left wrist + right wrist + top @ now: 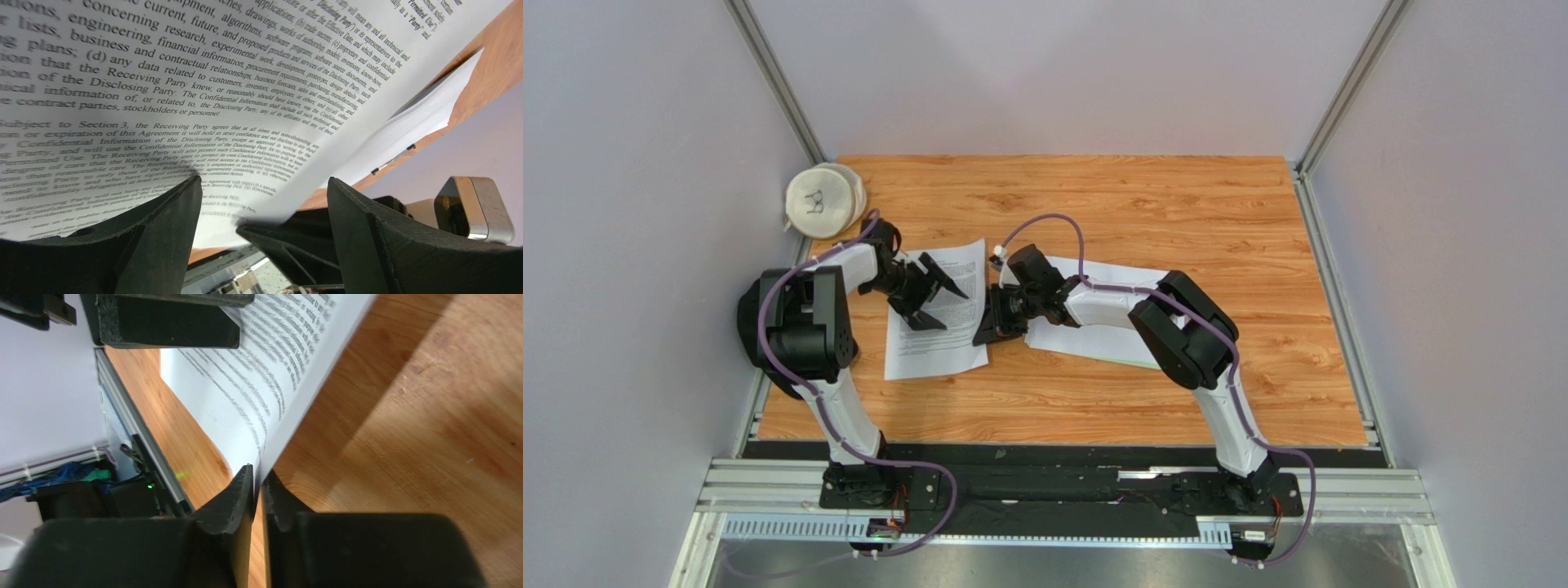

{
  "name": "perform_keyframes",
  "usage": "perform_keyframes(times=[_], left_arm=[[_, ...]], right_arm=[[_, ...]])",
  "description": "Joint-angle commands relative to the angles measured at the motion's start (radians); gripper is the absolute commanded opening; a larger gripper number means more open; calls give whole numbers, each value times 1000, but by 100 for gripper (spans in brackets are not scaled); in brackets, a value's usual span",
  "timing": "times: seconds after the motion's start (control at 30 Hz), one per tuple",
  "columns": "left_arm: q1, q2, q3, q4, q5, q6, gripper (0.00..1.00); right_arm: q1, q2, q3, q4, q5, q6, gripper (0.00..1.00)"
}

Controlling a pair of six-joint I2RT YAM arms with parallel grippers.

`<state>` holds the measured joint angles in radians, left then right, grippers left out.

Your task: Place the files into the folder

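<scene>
The files, a white printed sheet, lie on the wooden table left of centre. In the right wrist view my right gripper is shut on this sheet's right edge, which stands lifted off the wood; from above that gripper sits at the sheet's right side. My left gripper hovers open over the sheet, and its wrist view has the text-covered page curving up between wide-apart fingers. The folder, pale and flat, lies mostly under the right arm; its far corner and a small dark clip show.
A white round object sits at the table's back left corner. Grey walls close in on both sides and the back. A metal rail carrying both arm bases runs along the near edge.
</scene>
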<state>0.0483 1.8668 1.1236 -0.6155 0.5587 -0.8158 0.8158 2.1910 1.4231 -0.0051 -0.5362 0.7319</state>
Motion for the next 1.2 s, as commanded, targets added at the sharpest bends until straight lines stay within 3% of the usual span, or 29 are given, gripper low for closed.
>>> perform_keyframes(times=[0.0,0.07,0.17,0.2,0.27,0.3,0.47,0.6,0.7,0.77,0.97,1.17], left_arm=[[-2,-139,44,10,-29,82,83],[-2,-187,57,-10,-36,99,83],[-2,-299,59,-13,-54,138,83],[-4,-351,56,-15,-65,145,84],[-7,-394,53,-26,-88,164,84],[-7,-424,50,-27,-89,168,83],[-44,-459,61,-24,-109,185,83],[-87,-425,79,-23,-112,179,83],[-113,-384,96,-18,-95,179,83],[-139,-335,116,-20,-80,185,82],[-202,-135,249,-82,-31,227,81],[-238,-126,265,-98,-14,247,81]], right_arm=[[-20,-5,69,1,-67,-21,7],[-24,-5,127,-77,-88,-61,0],[-43,-17,201,-293,-123,-246,0],[-53,-20,258,-461,-128,-375,0],[-93,-25,310,-635,-131,-527,0],[-125,-30,342,-792,-116,-663,0],[-170,-94,286,-1100,91,-1033,2],[-210,-123,237,-1127,228,-1192,1],[-231,-83,309,-1177,393,-1232,2],[-237,-77,341,-1185,398,-1305,1],[-268,-47,366,-1164,533,-1339,4],[-326,-30,376,-1084,650,-1345,5]])
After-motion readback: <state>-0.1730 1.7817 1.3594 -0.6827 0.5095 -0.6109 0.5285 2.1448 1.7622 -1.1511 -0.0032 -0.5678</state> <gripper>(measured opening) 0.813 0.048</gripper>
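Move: The loose printed sheet's nearer right edge is already between the right hand's almost shut fingertips, its middle about 8 cm to that hand's left, 6 cm farther out and 2 cm lower. The folder with its stacked papers lies some 26 cm to the right hand's right and 5 cm ahead, also about 2 cm lower. From the open left hand, the sheet's middle is roughly 3 cm left, level fore and aft, and 2 cm below. Right pinches the sheet's edge, carrying it some 28 cm right over the folder; left lifts, then follows right. ##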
